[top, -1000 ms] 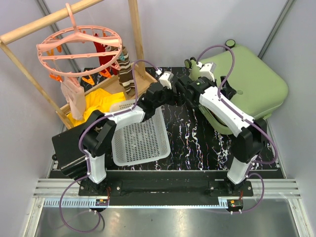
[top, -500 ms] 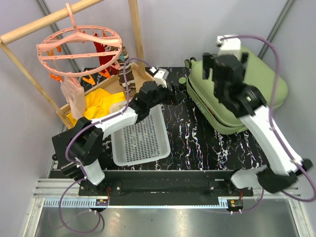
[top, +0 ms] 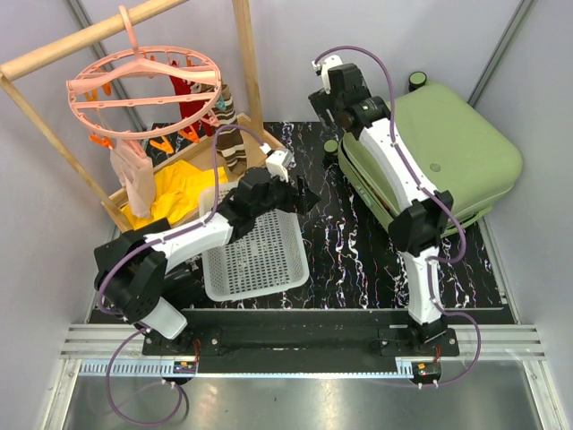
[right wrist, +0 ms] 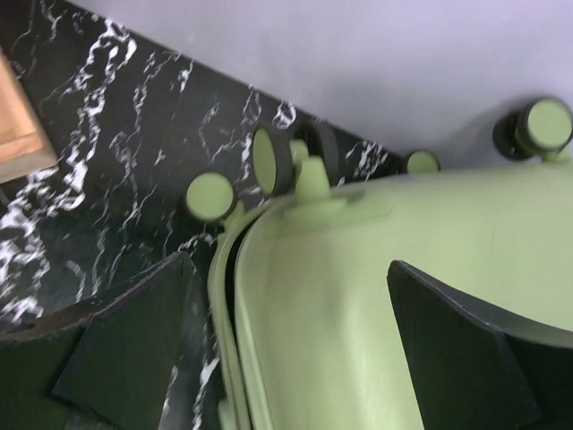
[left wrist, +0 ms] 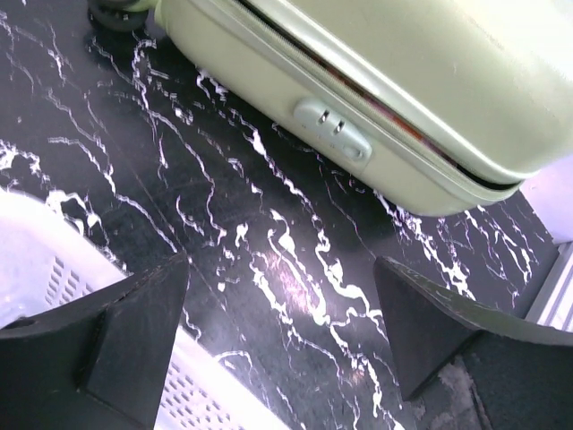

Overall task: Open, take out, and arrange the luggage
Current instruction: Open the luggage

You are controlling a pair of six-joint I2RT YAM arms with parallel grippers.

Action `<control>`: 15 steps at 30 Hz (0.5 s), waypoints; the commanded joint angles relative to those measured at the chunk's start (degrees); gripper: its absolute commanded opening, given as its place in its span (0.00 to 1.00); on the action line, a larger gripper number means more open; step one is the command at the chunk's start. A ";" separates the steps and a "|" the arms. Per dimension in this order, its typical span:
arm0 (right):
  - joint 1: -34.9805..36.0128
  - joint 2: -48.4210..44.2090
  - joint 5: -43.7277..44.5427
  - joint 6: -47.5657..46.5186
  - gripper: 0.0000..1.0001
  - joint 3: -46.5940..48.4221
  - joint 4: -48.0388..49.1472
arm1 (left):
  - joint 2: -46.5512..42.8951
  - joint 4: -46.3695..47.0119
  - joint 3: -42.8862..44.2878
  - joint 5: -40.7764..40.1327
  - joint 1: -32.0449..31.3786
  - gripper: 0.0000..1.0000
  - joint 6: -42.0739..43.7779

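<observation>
The luggage [top: 448, 161] is a light-green hard-shell suitcase lying flat at the right of the table, wheels toward the back. Its lid is down, with a dark gap along the seam [right wrist: 224, 269]. My right gripper [top: 328, 109] hangs open above the wheel-end corner. The lid [right wrist: 358, 296] lies under its spread fingers, and nothing is gripped. My left gripper [top: 303, 193] is open above the marbled tabletop [left wrist: 295, 296], short of the luggage's front side [left wrist: 403, 81] and its lock [left wrist: 333, 127]. It holds nothing.
A white perforated basket [top: 255, 251] lies under the left arm, its rim [left wrist: 36, 260] beside the left finger. A wooden rack with a pink round hanger [top: 143, 81], socks and a yellow cloth [top: 179, 193] fills the back left. A black case [top: 125, 269] sits at the left edge.
The right arm has swung from over the luggage's front up and back to its wheel end. The left gripper has drawn back toward the basket. Both stayed open.
</observation>
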 commanded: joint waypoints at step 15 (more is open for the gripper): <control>-4.97 18.19 -7.57 -19.17 1.00 16.27 5.20 | -2.33 6.03 -4.88 2.22 0.20 0.89 -2.58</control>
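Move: Out ahead of the right hand, about 10 cm on and some 8 cm below, sits the luggage's near lid wheel, only a centimetre or so to its right. The lower wheel is about 4 cm left of that wheel, level with it in reach and 10 cm below it; the far lid wheel is some 14 cm farther out and 16 cm to its right. The luggage's middle lies about 5 cm back, 19 cm right and 16 cm below the right hand. From the left hand the near lid wheel is about 29 cm ahead, 8 cm right and 3 cm higher. Reaching forward about 7 cm, level at first and then sinking some 7 cm, the right hand closes on the near lid wheel with its fingers still wide open, bringing the wheel between the fingertips. It edges slightly right and rolls about 10 degrees, left side down. The left hand, open and empty, eases down some 2.5 cm over the table beside the basket and drifts a little back, then holds there. ##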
